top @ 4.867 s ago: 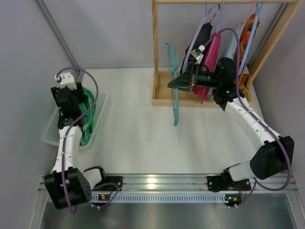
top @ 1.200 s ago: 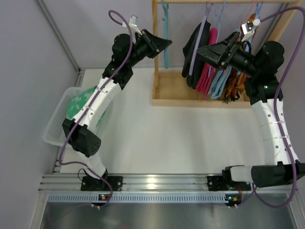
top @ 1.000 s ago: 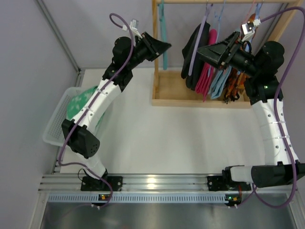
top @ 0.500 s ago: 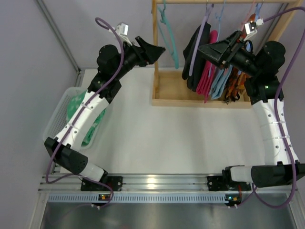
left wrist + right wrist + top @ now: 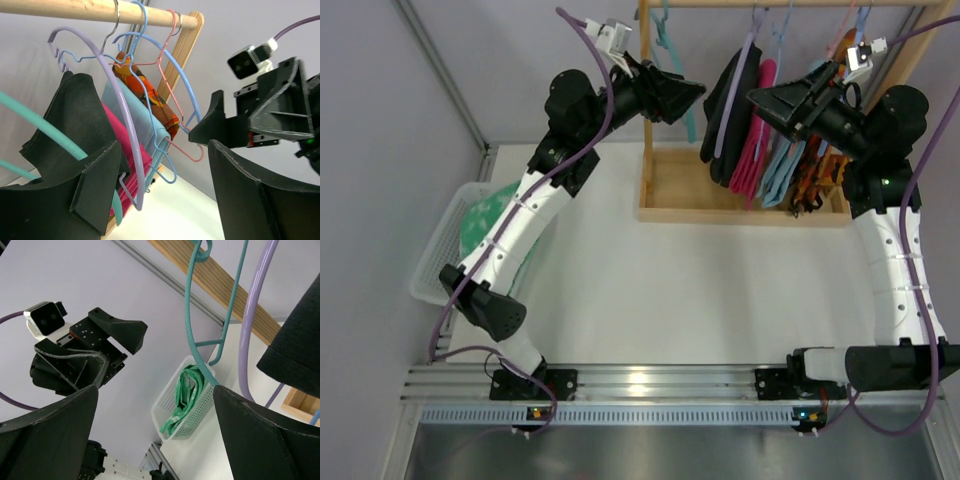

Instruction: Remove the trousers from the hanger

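Note:
Four pairs of trousers hang on wire hangers from the wooden rack (image 5: 645,150): black (image 5: 735,95), magenta pink (image 5: 760,125), light blue (image 5: 782,165) and orange patterned (image 5: 813,175). The mint-green patterned trousers (image 5: 480,220) lie in the white basket (image 5: 432,265). An empty teal hanger (image 5: 663,30) hangs at the rod's left end. My left gripper (image 5: 686,103) is open in front of it, holding nothing, and faces the lilac hanger (image 5: 117,110) that carries the black trousers (image 5: 70,120). My right gripper (image 5: 770,110) is open and empty, raised before the hanging trousers, opposite the left one.
The rack's wooden base (image 5: 740,215) stands at the back of the white table. Its slanted right post (image 5: 895,75) rises beside my right arm. A grey wall with a metal rail (image 5: 445,75) closes off the left side. The basket sits at the table's left edge.
My right gripper opened and let go of the teal hanger, which now hangs on the rod. My left gripper drew back left, then moved right toward the black trousers. The right arm rose and moved right.

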You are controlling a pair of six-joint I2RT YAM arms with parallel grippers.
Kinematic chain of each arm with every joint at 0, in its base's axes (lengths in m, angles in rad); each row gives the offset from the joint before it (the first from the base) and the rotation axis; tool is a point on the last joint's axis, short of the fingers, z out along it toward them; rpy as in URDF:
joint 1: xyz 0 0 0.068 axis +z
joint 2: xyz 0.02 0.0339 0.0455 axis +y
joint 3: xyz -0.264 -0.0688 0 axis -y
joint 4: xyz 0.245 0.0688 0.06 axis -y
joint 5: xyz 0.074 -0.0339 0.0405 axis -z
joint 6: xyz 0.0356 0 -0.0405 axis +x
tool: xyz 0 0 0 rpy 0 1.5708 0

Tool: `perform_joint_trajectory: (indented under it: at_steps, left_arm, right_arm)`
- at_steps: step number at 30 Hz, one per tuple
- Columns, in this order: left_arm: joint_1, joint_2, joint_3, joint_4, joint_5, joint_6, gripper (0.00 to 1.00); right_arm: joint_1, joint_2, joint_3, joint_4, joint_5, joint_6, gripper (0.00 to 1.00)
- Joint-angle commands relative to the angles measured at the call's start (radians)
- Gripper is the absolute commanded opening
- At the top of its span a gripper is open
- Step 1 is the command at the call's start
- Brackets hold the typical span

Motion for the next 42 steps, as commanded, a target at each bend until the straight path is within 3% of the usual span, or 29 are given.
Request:
perform_joint_trajectory:
  at_steps: [1,11,22,27,32,40,42]
  left_arm:
    - [-0.025,0.065,0.1,0.039,0.005,0.055,0.76]
    - [-0.115,0.22,0.209,-0.028,-0.181,0.185,0.76]
    - [-0.128,0.286,0.217,-0.069,-0.143,0.121,0.75]
    - [-0.128,0.324,0.232,-0.068,-0.068,0.046,0.63]
    - [-0.128,0.35,0.229,-0.013,-0.032,-0.019,0.59]
    - [-0.12,0.35,0.2,0.131,-0.046,-0.142,0.27]
    - [-0.12,0.353,0.208,0.142,-0.043,-0.146,0.26]
  right_arm:
    - [-0.027,-0.028,0.011,0.033,0.01,-0.016,0.99]
    - [-0.078,-0.051,-0.018,0.03,-0.01,-0.01,0.99]
    - [-0.107,-0.065,-0.035,0.027,-0.026,-0.01,0.99]
    - [-0.112,-0.071,-0.042,0.027,-0.029,-0.01,0.99]
    - [-0.122,-0.083,-0.057,0.038,-0.044,-0.007,0.99]
    - [-0.154,-0.108,-0.071,0.038,-0.079,-0.01,0.99]
    - [-0.161,-0.116,-0.077,0.039,-0.085,-0.011,1.0]
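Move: The near limb of the lilac hanger, which carries the black trousers, is about 5 cm ahead of my left hand, 11 cm to its right and 11 cm lower. The trousers hang some 3 cm farther out than that limb and 3 cm lower, with the magenta trousers about 6 cm to the right of them. The empty teal hanger is roughly 5 cm ahead of this hand, 2 cm right, 7 cm below. From my right hand the lilac limb lies about 7 cm ahead, 5 cm left, 5 cm lower. With the fingers well open, I swing my left hand about 11 cm right and equally far down, reaching some 5 cm forward early on, until the lilac limb sits between the fingertips. I close most of the way around it as the wrist tips forward roughly 10 degrees, then lift about 2 cm. My right hand eases 4 cm to the right, its fingers staying wide open. ##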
